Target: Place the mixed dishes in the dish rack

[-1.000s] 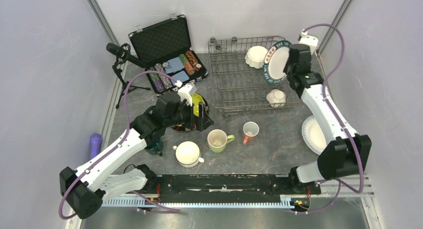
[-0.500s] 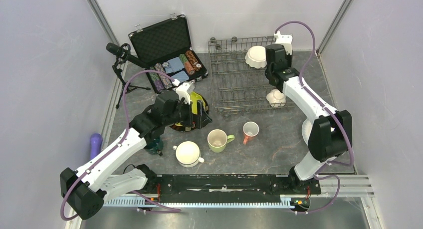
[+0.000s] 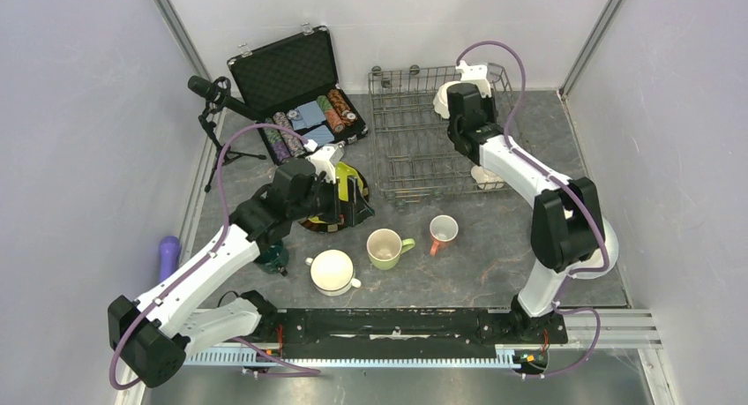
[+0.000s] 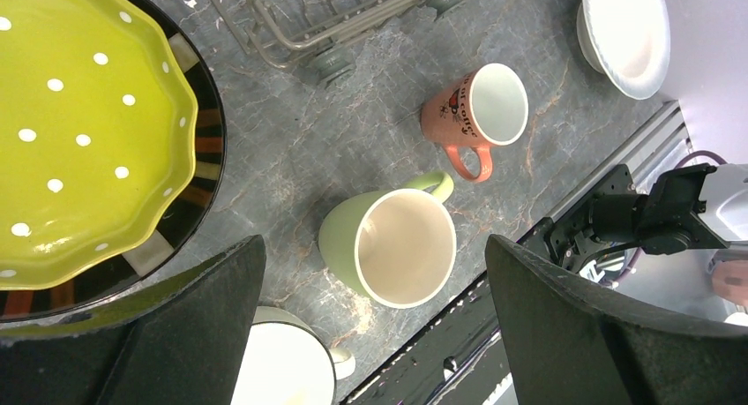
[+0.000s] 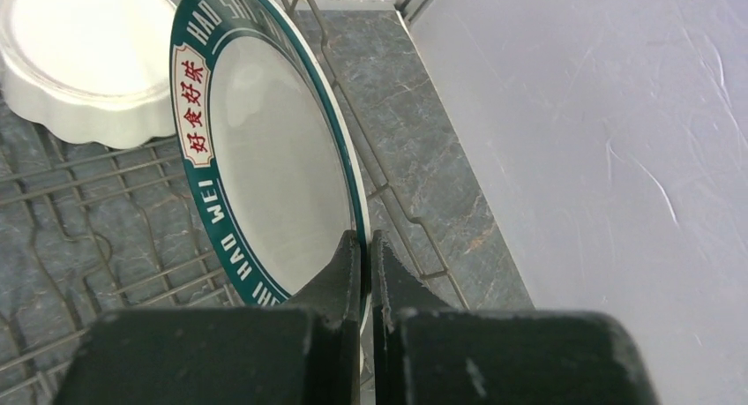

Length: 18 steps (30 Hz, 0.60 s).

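My right gripper [image 5: 364, 246] is shut on the lower rim of a white plate with a dark-teal lettered border [image 5: 273, 158], held on edge over the grey wire dish rack [image 3: 415, 158]. The plate is next to a white scalloped bowl [image 5: 79, 61] that lies in the rack. In the top view this gripper [image 3: 459, 105] hangs over the rack's back right part and hides the plate. My left gripper [image 4: 375, 273] is open and holds nothing. It hovers over the table beside a lime-green dotted bowl [image 4: 79, 131] that rests on a dark striped plate [image 4: 198, 184].
A light-green mug [image 3: 385, 247], a salmon-pink mug [image 3: 442, 231] and a white two-handled pot [image 3: 333, 271] stand on the table near the front. A white mug [image 3: 488, 176] sits in the rack. An open black case of poker chips [image 3: 295, 96] lies at the back left, by a small tripod [image 3: 216, 101].
My right arm has swung left with the plate, from the rack's right edge to above its back part. The left arm has stayed where it was.
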Motion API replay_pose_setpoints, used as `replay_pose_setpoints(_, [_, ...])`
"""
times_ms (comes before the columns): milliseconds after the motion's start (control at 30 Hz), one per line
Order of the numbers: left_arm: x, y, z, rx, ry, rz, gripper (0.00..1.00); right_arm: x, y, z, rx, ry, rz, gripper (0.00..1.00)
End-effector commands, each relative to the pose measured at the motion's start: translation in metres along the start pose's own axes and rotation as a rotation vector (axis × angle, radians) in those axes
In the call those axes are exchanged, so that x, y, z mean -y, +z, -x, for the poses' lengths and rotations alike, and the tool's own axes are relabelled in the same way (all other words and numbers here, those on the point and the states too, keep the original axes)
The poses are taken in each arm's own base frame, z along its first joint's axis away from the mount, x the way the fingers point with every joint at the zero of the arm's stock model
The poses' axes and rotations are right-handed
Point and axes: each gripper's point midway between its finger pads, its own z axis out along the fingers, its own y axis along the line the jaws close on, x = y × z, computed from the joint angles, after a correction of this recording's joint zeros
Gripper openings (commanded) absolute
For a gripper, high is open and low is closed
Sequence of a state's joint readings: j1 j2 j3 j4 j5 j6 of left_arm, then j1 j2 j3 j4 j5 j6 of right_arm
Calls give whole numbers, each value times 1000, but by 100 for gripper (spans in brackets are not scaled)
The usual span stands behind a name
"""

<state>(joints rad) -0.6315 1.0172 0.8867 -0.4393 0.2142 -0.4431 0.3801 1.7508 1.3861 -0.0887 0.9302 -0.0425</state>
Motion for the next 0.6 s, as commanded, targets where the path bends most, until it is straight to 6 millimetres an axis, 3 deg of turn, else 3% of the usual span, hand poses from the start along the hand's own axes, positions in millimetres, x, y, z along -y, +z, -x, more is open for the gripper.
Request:
replay_pose_setpoints(0, [3,1,9,29,30,-26,100,13,-2,28,72,53,-142,0])
replay_pose_setpoints(233, [2,1,9,29,28,-24,100,-3,3,20,59,13,-88,2])
replay_pose_setpoints(333, [2,0,10,32,27,-22,100,-16,4,16,60,2,-22,12])
replay_pose_setpoints(433, [0,0,11,38,25,-13,100,-23,7,16,57,0,8,33])
replay_pose_setpoints(567, [-4,-1,12,48,22,4,100,-25,12,13,23,6,9,39])
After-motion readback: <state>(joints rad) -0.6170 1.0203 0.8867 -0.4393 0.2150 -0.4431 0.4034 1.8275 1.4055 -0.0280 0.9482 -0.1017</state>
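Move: I hold the large plate on edge by its near upper rim in my right hand. Its slot, by the rack's right side, lies about 8 cm ahead of the hand, 2 cm left and 14 cm below. The white bowl sits roughly 8 cm ahead and 8 cm left; the small cup about 12 cm back and 2 cm left, both some 12 cm lower. From my left hand the slot is about 33 cm ahead and 34 cm right. With my right hand I lower the pinched plate the last 1.5 cm or so into the rack slot beside the white bowl, easing slightly forward and left, the wrist nearly steady. Then, staying low and drifting about another centimetre forward and left, I part the fingers to roughly a third open, one on each side of the rim, and let go. ##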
